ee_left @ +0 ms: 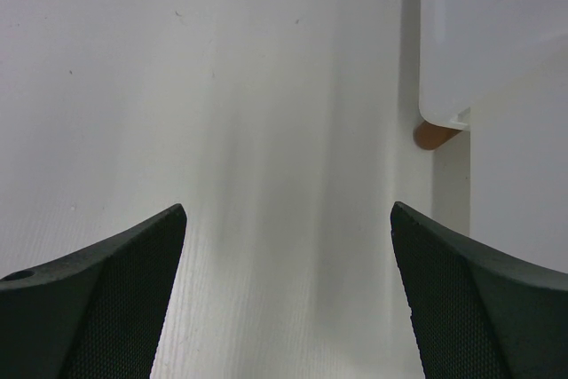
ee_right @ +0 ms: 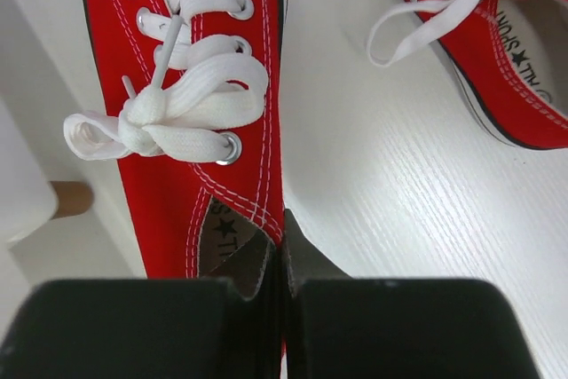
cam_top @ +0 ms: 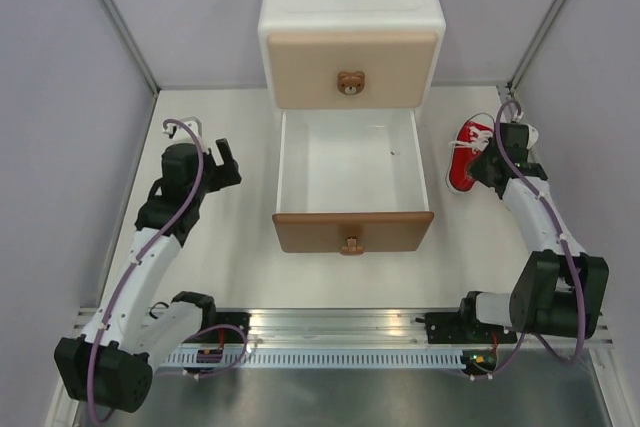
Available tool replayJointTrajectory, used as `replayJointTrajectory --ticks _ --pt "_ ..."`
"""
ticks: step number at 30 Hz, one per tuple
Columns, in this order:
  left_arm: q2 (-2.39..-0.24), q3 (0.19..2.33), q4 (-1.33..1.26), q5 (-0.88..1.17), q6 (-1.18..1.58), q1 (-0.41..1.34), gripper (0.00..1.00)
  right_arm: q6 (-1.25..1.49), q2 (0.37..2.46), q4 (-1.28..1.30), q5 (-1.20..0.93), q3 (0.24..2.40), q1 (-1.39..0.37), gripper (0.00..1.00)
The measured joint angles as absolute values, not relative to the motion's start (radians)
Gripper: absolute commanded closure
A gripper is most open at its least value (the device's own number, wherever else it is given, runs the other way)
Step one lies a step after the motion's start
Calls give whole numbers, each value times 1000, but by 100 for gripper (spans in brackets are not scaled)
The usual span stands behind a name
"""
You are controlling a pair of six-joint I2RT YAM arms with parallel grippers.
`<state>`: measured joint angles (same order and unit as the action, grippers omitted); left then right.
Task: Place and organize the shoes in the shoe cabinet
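Note:
The white shoe cabinet point(cam_top: 350, 7) stands at the back, its beige upper drawer point(cam_top: 300, 69) closed. Its brown-fronted lower drawer point(cam_top: 310, 232) is pulled out and holds nothing. One red shoe point(cam_top: 466, 153) lies to the right of the drawer. In the right wrist view my right gripper point(ee_right: 282, 239) is shut on the side wall of that red shoe point(ee_right: 186, 157) at its opening. A second red shoe point(ee_right: 497, 51) lies just beyond on the right. My left gripper point(cam_top: 222, 155) hovers left of the drawer, and the left gripper point(ee_left: 288, 210) is open over bare table.
Grey walls close in the white table on the left, right and back. A brown cabinet leg point(ee_left: 435, 135) shows in the left wrist view, and another leg point(ee_right: 71, 199) sits beside the gripped shoe.

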<state>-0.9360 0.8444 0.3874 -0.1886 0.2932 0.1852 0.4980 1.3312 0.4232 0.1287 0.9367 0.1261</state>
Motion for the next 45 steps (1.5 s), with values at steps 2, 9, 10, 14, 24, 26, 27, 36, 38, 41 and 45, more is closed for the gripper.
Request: replayJointTrajectory --ticks 2,9,10,14,24,26,27,36,38,41,45 --pt "-922 840 390 -189 293 185 2 501 1294 457 132 969 126 99" --pt "-860 809 396 -191 293 185 2 509 1146 553 123 1105 126 99" --pt "-854 804 396 -192 293 185 2 509 1129 563 118 1124 126 99" --pt "-852 794 398 -197 293 185 2 506 1050 603 65 1198 126 99" --pt "-860 782 409 -212 293 185 2 437 920 667 -228 1266 79 99" --pt "-860 779 410 -216 293 185 2 418 910 667 -311 1266 53 99" --pt "-860 778 412 -218 293 185 2 405 908 669 -351 1267 40 99" --pt "-862 778 413 -237 293 185 2 274 974 735 -570 1320 -96 99" --pt "-862 778 413 -238 293 185 2 244 980 747 -574 1325 -117 99" --pt "-863 778 413 -238 293 185 2 218 971 772 -591 1326 -130 99" --pt "-870 778 413 -238 293 185 2 195 953 801 -606 1320 -144 99"
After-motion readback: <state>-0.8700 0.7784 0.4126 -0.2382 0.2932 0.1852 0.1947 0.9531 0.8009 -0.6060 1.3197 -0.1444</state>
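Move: The open lower drawer is where the held red shoe is bound. Its middle lies about 30 cm left of the right hand, some 3 cm ahead and 6 cm lower, with its near side wall about 14 cm left and 3 cm ahead. The other red shoe lies roughly 10 cm right, 5 cm ahead and 9 cm below. From the left hand the drawer is about 28 cm right, 6 cm ahead and 15 cm down. The red shoe, still pinched at its collar in the right hand's shut fingers, goes up first, about 22 cm and almost straight. It is then carried some 19 cm left towards the open lower drawer while easing back about 11 cm. The wrist turns roughly 60 degrees counter-clockwise and its fingers tip up nearer to level. ##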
